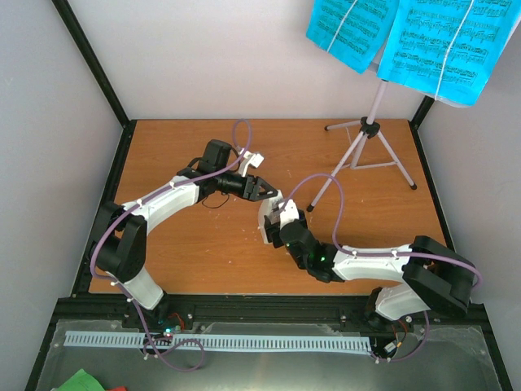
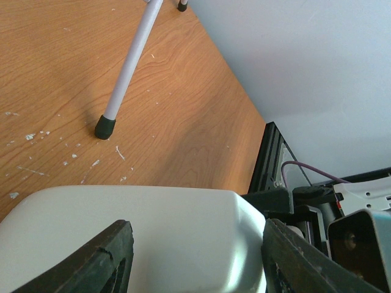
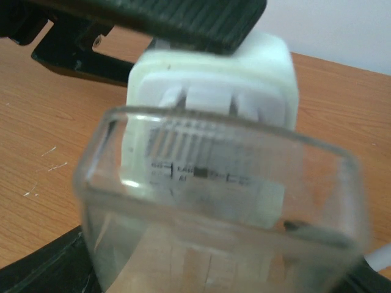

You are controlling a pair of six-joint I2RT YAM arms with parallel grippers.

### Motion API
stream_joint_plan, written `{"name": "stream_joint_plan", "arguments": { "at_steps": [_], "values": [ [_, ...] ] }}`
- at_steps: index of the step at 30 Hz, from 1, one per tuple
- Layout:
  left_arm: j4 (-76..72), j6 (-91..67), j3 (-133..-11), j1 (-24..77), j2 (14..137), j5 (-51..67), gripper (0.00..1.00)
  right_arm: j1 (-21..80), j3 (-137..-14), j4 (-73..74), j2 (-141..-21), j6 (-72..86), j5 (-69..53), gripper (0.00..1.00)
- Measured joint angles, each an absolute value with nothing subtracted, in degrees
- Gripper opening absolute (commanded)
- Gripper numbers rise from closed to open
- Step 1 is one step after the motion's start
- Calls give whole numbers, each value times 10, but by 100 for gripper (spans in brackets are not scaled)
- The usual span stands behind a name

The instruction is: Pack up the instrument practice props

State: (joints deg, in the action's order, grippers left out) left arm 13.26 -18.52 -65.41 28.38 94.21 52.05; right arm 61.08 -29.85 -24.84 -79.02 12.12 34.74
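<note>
The white metronome (image 2: 183, 238) lies between the two dark fingers of my left gripper (image 2: 195, 265), which press its sides. In the top view, my left gripper (image 1: 264, 191) and right gripper (image 1: 278, 221) meet at the metronome (image 1: 269, 213) mid-table. The clear tapered cover (image 3: 214, 244) fills the right wrist view, blurred, between the jaws of my right gripper (image 3: 208, 279). Its open end points at the metronome (image 3: 269, 67). Whether those jaws still press the cover does not show. The lilac music stand (image 1: 364, 142) stands at the back right, carrying cyan sheet-music pages (image 1: 440, 41).
A stand leg (image 2: 128, 67) with a black foot (image 2: 105, 127) rests on the wood just beyond the metronome. A black frame rail (image 2: 266, 159) borders the table. A white slotted strip (image 1: 212, 342) runs along the front, and a green item (image 1: 81, 381) lies at the bottom left.
</note>
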Motion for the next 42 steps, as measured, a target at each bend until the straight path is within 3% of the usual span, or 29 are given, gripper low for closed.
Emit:
{"name": "stream_joint_plan", "arguments": {
  "at_steps": [12,16,22,28,30,38,42],
  "values": [
    [133,-185,-654,284,942,516,59,562,-327,-209,-777,104,262,77],
    [133,-185,-654,284,942,515,59,555,-332,-203,-777,101,251,83],
    [133,-185,-654,284,942,515,59,553,-333,-193,-774,99,235,99],
    [134,-185,-654,284,941,510,63,545,-322,-186,-710,102,215,100],
    [135,-185,-654,284,940,507,66,535,-317,-182,-680,103,199,100],
    [151,-175,-653,284,930,469,95,480,-266,-151,-543,108,127,100],
    [160,-169,-641,279,903,426,100,427,-238,-142,-478,117,90,100]
  ]
}}
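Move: The right hand is at the clear cover, which sits between its fingers; the metronome's middle lies some 5 cm ahead, 3 cm to the left and about 3 cm below. The nearest music stand foot is roughly 13 cm ahead, 7 cm right and 13 cm below this hand. The left hand's fingers straddle the metronome's top, its middle about 8 cm below them, 2 cm back and 1 cm to the right. Right hand nudges the clear cover forward, opens, withdraws about 8 cm up and right; left fingers open wide. ##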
